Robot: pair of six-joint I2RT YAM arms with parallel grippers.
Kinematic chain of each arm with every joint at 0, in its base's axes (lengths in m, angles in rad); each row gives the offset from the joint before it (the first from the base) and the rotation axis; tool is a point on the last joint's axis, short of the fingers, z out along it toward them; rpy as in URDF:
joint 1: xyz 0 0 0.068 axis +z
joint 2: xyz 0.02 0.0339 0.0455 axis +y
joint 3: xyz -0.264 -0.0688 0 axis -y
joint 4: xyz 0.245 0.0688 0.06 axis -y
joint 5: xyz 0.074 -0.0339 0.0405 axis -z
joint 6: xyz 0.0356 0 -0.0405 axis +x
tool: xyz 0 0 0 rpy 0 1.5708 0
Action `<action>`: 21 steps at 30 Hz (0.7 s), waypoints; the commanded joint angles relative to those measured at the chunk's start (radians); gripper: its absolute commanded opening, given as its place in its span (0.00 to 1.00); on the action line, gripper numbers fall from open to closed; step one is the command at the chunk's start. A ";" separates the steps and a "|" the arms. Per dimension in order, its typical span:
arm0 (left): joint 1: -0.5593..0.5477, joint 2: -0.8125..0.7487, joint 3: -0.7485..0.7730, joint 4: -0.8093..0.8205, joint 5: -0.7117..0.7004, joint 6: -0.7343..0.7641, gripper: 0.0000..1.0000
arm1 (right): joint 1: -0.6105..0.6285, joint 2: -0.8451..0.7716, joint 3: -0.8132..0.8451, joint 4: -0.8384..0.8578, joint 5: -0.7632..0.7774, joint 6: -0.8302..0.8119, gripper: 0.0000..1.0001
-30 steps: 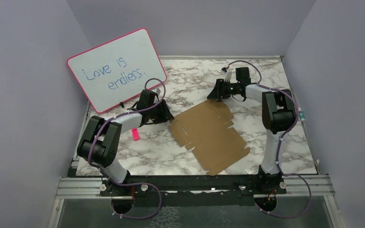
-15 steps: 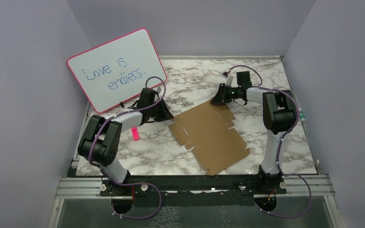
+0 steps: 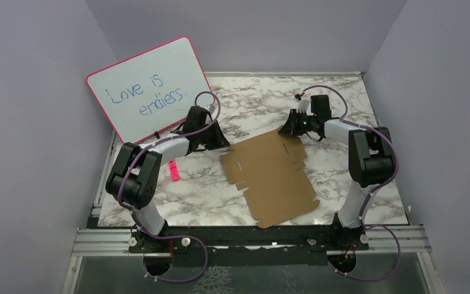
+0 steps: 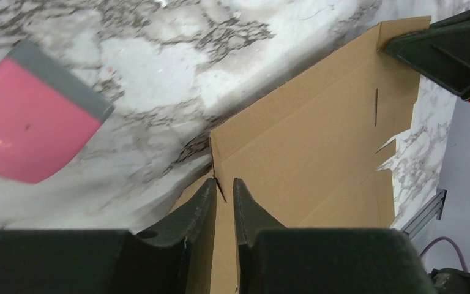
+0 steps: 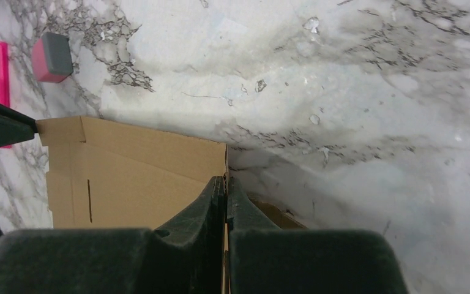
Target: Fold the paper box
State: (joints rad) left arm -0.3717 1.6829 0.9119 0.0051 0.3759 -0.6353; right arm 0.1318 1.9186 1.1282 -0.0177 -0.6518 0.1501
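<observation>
The paper box (image 3: pixel 269 177) is a flat brown cardboard sheet with creases and notched tabs, lying mid-table. My left gripper (image 3: pixel 218 139) is at its far left corner. In the left wrist view its jaws (image 4: pixel 223 184) straddle the box (image 4: pixel 318 141) edge, closed to a narrow gap with cardboard between them. My right gripper (image 3: pixel 283 130) is at the far right corner. In the right wrist view its jaws (image 5: pixel 226 182) are pressed tight on the box (image 5: pixel 134 177) edge, whose corrugated edge shows between the fingers.
A pink-framed whiteboard (image 3: pixel 150 89) with blue writing leans at the back left. A pink marker (image 3: pixel 174 170) lies left of the box, and a pink eraser (image 4: pixel 33 116) sits near the left gripper. Purple walls enclose the marble table (image 3: pixel 330 187).
Both grippers moved in onto the box's far corners and closed on them. The box shifted and turned slightly, its near corner swinging left.
</observation>
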 commanded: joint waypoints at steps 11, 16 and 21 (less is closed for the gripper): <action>-0.123 0.171 0.315 -0.183 -0.142 0.111 0.16 | 0.113 -0.178 -0.091 -0.028 0.516 0.058 0.07; -0.136 0.229 0.388 -0.230 -0.176 0.143 0.16 | 0.162 -0.177 -0.099 -0.060 0.632 0.090 0.08; -0.138 0.238 0.424 -0.254 -0.215 0.171 0.15 | 0.191 -0.189 -0.108 -0.079 0.738 0.104 0.08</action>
State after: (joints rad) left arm -0.5049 1.9137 1.2922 -0.2016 0.2272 -0.5106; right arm 0.2993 1.7634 1.0309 -0.0624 -0.0498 0.2283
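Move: The paper box lies flat between the hands, its two far corners already pinched. Its middle is about 15 cm right of the left hand, 13 cm back and 4 cm below. The pink block sits some 6 cm left of the left hand and 4 cm ahead, and the pink stick is about 19 cm left and 9 cm back. From the right hand, the box's middle is some 20 cm back and 3 cm left, also slightly below. Keeping its closed pinch on the box's far left corner, the left hand pulls it right and forward, about 7 cm in all and away from the pink block, rising 1 to 2 cm over the first half and sinking back while the wrist rolls slightly. The right hand holds the far right corner almost as a pivot, shifting only some 2 cm right with a similar small rise and sink, and swings its wrist clockwise by roughly 20 degrees, so the two hands draw level and a little closer together. ##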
